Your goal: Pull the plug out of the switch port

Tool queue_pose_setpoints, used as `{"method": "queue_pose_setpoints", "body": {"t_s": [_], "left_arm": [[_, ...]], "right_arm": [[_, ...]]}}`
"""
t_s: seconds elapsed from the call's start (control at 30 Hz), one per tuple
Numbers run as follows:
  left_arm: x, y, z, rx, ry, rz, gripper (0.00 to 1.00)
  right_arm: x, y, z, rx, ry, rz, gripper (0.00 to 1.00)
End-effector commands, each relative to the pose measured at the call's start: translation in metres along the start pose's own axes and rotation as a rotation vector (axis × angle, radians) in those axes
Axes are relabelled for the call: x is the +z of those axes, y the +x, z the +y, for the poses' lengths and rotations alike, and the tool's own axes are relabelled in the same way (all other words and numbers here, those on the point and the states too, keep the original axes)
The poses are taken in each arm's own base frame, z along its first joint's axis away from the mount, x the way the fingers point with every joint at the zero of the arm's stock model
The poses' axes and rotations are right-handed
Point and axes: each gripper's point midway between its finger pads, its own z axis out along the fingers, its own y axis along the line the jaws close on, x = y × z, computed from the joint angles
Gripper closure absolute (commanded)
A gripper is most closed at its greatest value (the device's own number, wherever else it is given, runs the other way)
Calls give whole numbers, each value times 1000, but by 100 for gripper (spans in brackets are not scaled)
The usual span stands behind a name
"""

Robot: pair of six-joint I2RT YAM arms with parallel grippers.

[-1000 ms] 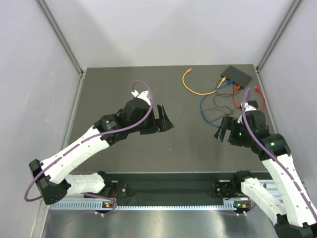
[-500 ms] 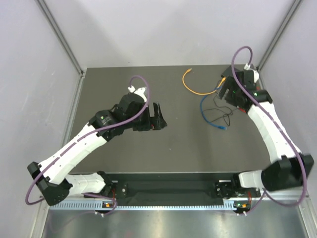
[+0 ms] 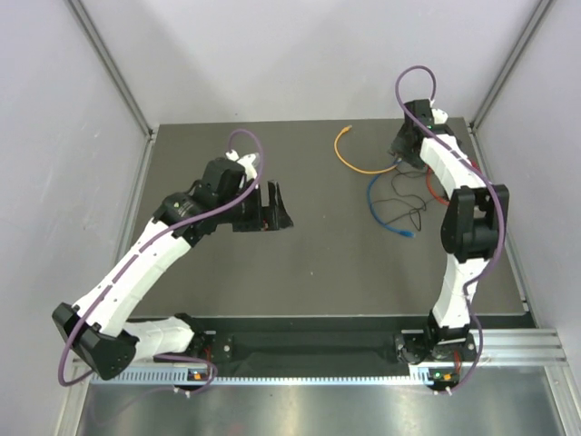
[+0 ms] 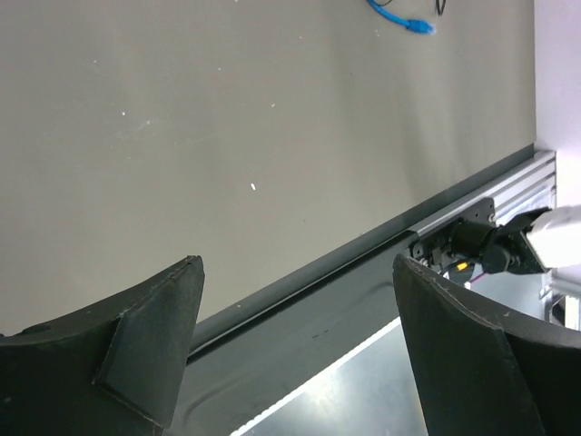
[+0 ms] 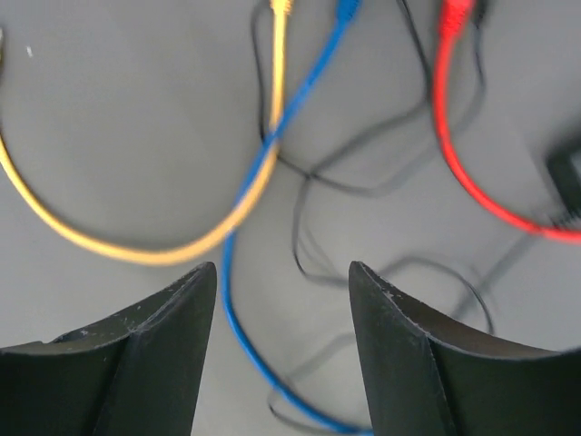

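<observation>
The switch is hidden under my right arm in the top view and lies beyond the top edge of the right wrist view. There, a yellow plug (image 5: 282, 5), a blue plug (image 5: 345, 8) and a red plug (image 5: 454, 11) show at the upper edge; their sockets are out of sight. My right gripper (image 5: 283, 272) (image 3: 405, 145) hovers over these cables, jaws apart with nothing between them. My left gripper (image 3: 277, 209) (image 4: 295, 336) hangs wide open over the mat's middle, empty.
The yellow cable (image 3: 349, 164) curls left. The blue cable (image 3: 373, 196) loops toward the front and ends in a free plug (image 3: 407, 233) (image 4: 418, 26). A red cable (image 5: 454, 173), a thin black wire (image 3: 410, 214) and a small black adapter (image 5: 567, 173) lie close by.
My right arm has swung from the mat's right-middle out to the back right corner, over the switch, and its jaws have narrowed. My left arm drifted slightly back and left.
</observation>
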Motion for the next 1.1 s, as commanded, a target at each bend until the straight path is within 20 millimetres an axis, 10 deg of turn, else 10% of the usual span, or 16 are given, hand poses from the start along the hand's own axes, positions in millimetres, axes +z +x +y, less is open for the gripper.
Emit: {"method": "queue_pose_setpoints", "body": {"t_s": [0.0,0.23,0.7,1.07], "left_arm": [[3,-8,0,53,19,11,11],[5,-22,18,114,-45,7,11],[1,-23,42,55,-59,19,12],[8,-22,47,34,-54,39,13]], "right_arm": [[10,-36,14,40,2,-86,40],[64,-36,11,80,70,-43,47],[106,-19,5,100,139,-12,54],[116,0,8,130,125,53,87]]}}
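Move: The blue cable, at the spot where it crosses the yellow one, lies about 7 cm ahead of the right hand, 2 cm to its right and 10 cm below. From that hand, the blue plug in the switch is some 12 cm ahead and 8 cm right, the yellow plug 14 cm ahead and 5 cm right, the red plug 9 cm ahead and 14 cm right. From the left hand the crossing is roughly 35 cm ahead and 44 cm right, far below. Towards the blue cable's crossing with the yellow one, just short of the plugs, the right hand reaches forward about 7 cm while already sinking, then drops nearly straight down, some 9 cm in all. It turns slightly clockwise, and its half-open fingers narrow to almost shut around the blue cable. The empty left hand drifts about 5 cm left and forward, away from its own base. ##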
